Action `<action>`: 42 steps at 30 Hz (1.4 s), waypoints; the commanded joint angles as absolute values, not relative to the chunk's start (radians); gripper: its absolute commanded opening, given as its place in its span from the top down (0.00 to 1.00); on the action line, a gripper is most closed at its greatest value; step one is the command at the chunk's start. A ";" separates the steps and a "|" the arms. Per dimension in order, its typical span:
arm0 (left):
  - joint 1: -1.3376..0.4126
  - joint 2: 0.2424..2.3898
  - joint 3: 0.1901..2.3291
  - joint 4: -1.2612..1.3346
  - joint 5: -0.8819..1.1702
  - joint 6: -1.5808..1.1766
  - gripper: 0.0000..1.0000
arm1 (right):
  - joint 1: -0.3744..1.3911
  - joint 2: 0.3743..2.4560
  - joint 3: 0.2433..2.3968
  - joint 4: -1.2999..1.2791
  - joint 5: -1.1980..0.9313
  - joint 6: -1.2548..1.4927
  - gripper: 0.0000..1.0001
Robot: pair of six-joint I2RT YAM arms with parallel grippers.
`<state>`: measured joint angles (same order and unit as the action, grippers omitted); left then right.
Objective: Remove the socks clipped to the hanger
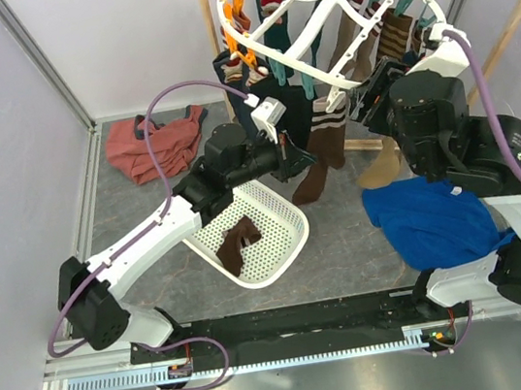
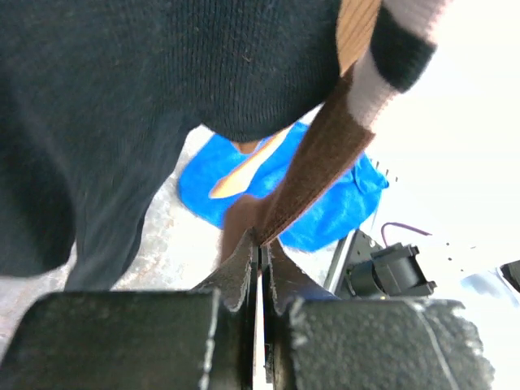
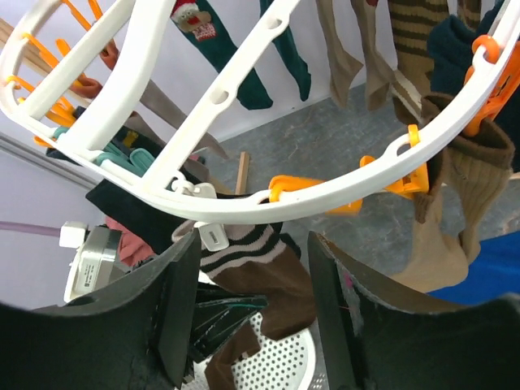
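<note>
The white hanger [image 1: 314, 25] hangs at the back with several socks clipped round it. A brown sock [image 1: 325, 151] with a striped cuff hangs from a white clip [image 3: 210, 236] on the ring [image 3: 203, 89]. My left gripper [image 1: 292, 163] is shut on this brown sock [image 2: 321, 158] below the cuff, with the cloth pinched between the fingertips [image 2: 244, 260]. My right gripper [image 3: 253, 244] is open just under the ring, with the striped cuff [image 3: 244, 252] beyond its jaws. From above, the right gripper [image 1: 370, 90] sits at the rim.
A white perforated basket [image 1: 288, 212] on the table holds one brown sock [image 1: 237, 245]. A blue cloth [image 1: 436, 218] lies to the right and a rust-red garment [image 1: 155, 144] at the back left. Orange clips [image 3: 302, 188] and a tan sock [image 3: 447, 219] hang close to my right gripper.
</note>
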<state>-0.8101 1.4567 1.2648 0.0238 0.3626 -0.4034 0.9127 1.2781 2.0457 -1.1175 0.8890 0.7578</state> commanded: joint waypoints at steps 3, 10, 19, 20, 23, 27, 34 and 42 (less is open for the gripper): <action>-0.847 1.376 1.247 0.009 0.204 -0.396 0.98 | 0.914 1.334 2.176 -1.197 0.824 0.801 0.37; -0.909 1.324 1.241 -0.032 0.014 -0.347 0.98 | 0.914 1.391 2.210 -1.184 0.802 0.793 0.38; -0.997 1.285 1.241 -0.035 -0.167 -0.264 0.98 | 0.914 1.417 2.209 -1.218 0.864 0.850 0.39; -1.002 1.281 1.238 -0.034 -0.173 -0.261 0.98 | 0.914 1.416 2.194 -1.216 0.876 0.850 0.39; -1.029 1.269 1.229 -0.028 -0.216 -0.239 0.98 | 0.914 1.422 2.184 -1.213 0.896 0.847 0.39; -1.083 1.262 1.221 -0.014 -0.291 -0.203 0.98 | 0.914 1.434 2.192 -1.213 0.917 0.867 0.40; -1.150 1.253 1.197 0.032 -0.379 -0.115 0.98 | 0.914 1.443 2.192 -1.212 0.933 0.870 0.39; -1.210 1.270 1.195 0.060 -0.465 -0.052 0.98 | 0.914 1.440 2.169 -1.183 0.919 0.862 0.39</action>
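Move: The white clip holding the striped brown sock is about 4 cm ahead of the right hand, 3 cm to its left and roughly level. A teal clip is some 7 cm ahead and 7 cm left of that hand; an orange clip is about 6 cm ahead and 4 cm right. The left hand already pinches the sock's foot end; from it, the white clip is about 6 cm ahead, 4 cm right and 15 cm higher. The striped sock's foot end stays pinched in the shut left hand, which rises about 3 cm and then draws back some 5 cm, swinging its fingers roughly 20 degrees counter-clockwise and rolling. The right hand, fingers staying open, lifts slightly, then shifts left about 3 cm, sinks and eases forward towards the white clip, bringing its fingertips up on either side. ##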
